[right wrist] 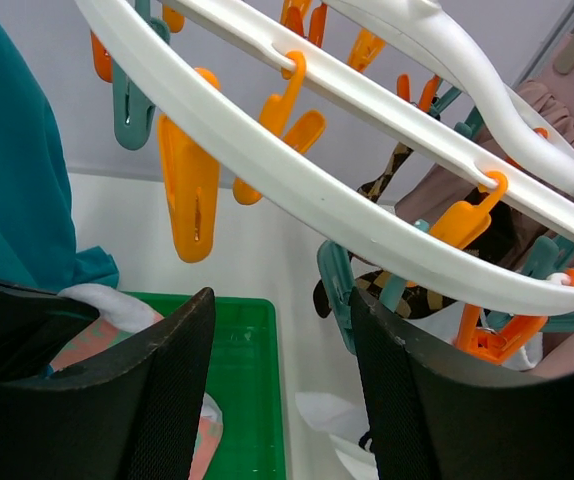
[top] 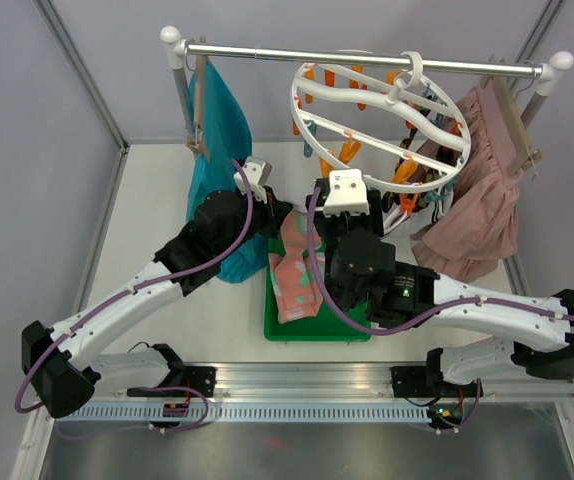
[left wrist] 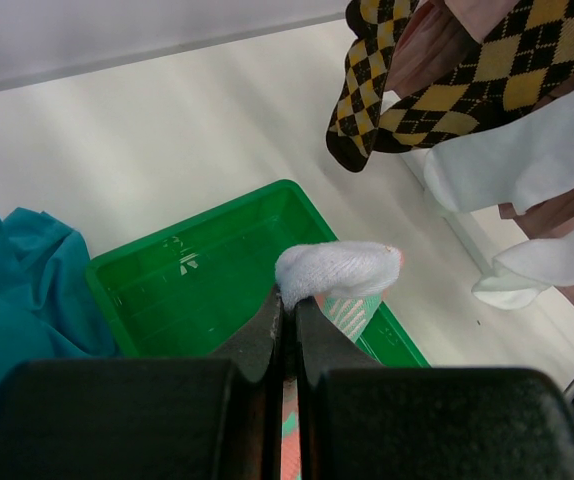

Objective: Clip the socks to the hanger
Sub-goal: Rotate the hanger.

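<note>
My left gripper (left wrist: 289,300) is shut on a pink sock with mint patches and a white toe (left wrist: 339,268), held above the green tray (left wrist: 137,290). From above, that sock (top: 297,265) hangs down into the tray. The white round hanger (right wrist: 367,215) hangs from the rail, and its rim crosses just above my right gripper (right wrist: 279,295). That gripper is open with nothing gripped. A teal clip (right wrist: 335,290) hangs right at its right finger (right wrist: 417,400), and an orange clip (right wrist: 189,190) hangs above its left finger. Argyle socks (left wrist: 447,70) and white socks (left wrist: 527,150) hang from the hanger's far side.
A teal garment (top: 217,140) hangs at the rail's left end and a dusty-pink skirt (top: 482,200) at its right. The green tray (top: 317,325) sits on the table between the two arms. Grey walls close in both sides.
</note>
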Controlling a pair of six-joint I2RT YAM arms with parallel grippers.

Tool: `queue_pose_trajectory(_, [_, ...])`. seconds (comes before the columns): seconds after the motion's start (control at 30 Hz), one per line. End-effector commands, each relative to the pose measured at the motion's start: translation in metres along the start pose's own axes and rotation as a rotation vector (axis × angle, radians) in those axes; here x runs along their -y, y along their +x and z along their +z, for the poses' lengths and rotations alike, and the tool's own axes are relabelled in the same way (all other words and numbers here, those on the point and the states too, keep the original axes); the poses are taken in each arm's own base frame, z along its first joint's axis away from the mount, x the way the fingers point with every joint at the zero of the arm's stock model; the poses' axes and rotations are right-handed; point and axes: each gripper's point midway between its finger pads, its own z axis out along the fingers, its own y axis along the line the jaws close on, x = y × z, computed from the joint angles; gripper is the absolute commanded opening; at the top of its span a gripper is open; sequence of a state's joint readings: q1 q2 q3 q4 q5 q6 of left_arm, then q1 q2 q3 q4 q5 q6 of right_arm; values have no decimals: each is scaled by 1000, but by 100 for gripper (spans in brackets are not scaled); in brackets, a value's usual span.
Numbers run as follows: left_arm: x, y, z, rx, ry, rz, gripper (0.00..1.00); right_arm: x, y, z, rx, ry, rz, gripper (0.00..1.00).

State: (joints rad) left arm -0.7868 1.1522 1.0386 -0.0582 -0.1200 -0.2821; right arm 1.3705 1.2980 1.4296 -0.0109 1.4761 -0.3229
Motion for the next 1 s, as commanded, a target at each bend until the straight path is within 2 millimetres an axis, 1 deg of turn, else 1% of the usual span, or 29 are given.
queue_pose_trajectory(0.0, [6, -15, 0, 38, 29, 8, 2, 68, 15, -15, -117, 316, 61, 63])
queue_pose_trajectory(0.2, [6, -14, 0, 35, 28, 7, 2, 72, 14, -14, -120, 328, 56, 62])
queue_pose_trajectory(0.3, [6, -16, -1, 38, 29, 7, 2, 73, 14, -13, -121, 331, 54, 58])
queue_pose_trajectory(0.43, [6, -15, -1, 38, 29, 7, 2, 75, 15, -12, -121, 337, 53, 48])
queue_pose_trajectory(0.5, [6, -15, -1, 36, 28, 7, 2, 76, 14, -12, -121, 338, 57, 45])
queue_pose_trajectory(0.53, [6, -14, -1, 36, 30, 5, 2, 76, 14, -12, -121, 336, 59, 39])
queue_pose_trajectory(0.73, [8, -15, -1, 37, 38, 4, 2, 81, 13, -12, -118, 333, 88, 26])
queue_pose_trajectory(0.87, [13, -16, -1, 40, 65, -3, 2, 90, 13, -13, -118, 325, 138, 20])
queue_pose_trajectory(0.93, [17, -17, -1, 44, 85, -8, 2, 93, 15, -14, -116, 318, 155, 14])
queue_pose_trajectory(0.97, [18, -18, -2, 48, 93, -11, 2, 99, 14, -15, -116, 309, 195, 13])
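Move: The teal clip on the hanger's near rim lies about 2 cm beyond and 2 cm to the right of the open right hand's point, level with it; an orange clip on the same rim hangs some 3 cm to the hand's left, 1 cm ahead and 3 cm above. Another orange clip, on the inner bar, is straight ahead by 5 cm and 6 cm up. From the left hand, the teal clip is about 9 cm right, 2 cm back and 10 cm above. Slide the right gripper about 3 cm to the right along the underside of the hanger's near rim, rising roughly 1 cm, and draw its wide-open fingers nearly shut, mostly while the hand hardly travels. Bring the closed tips up beside the teal clip, still pointing forward; whether they touch the clip or rim can't be seen. Keep the left gripper shut on the pink sock's white end. ##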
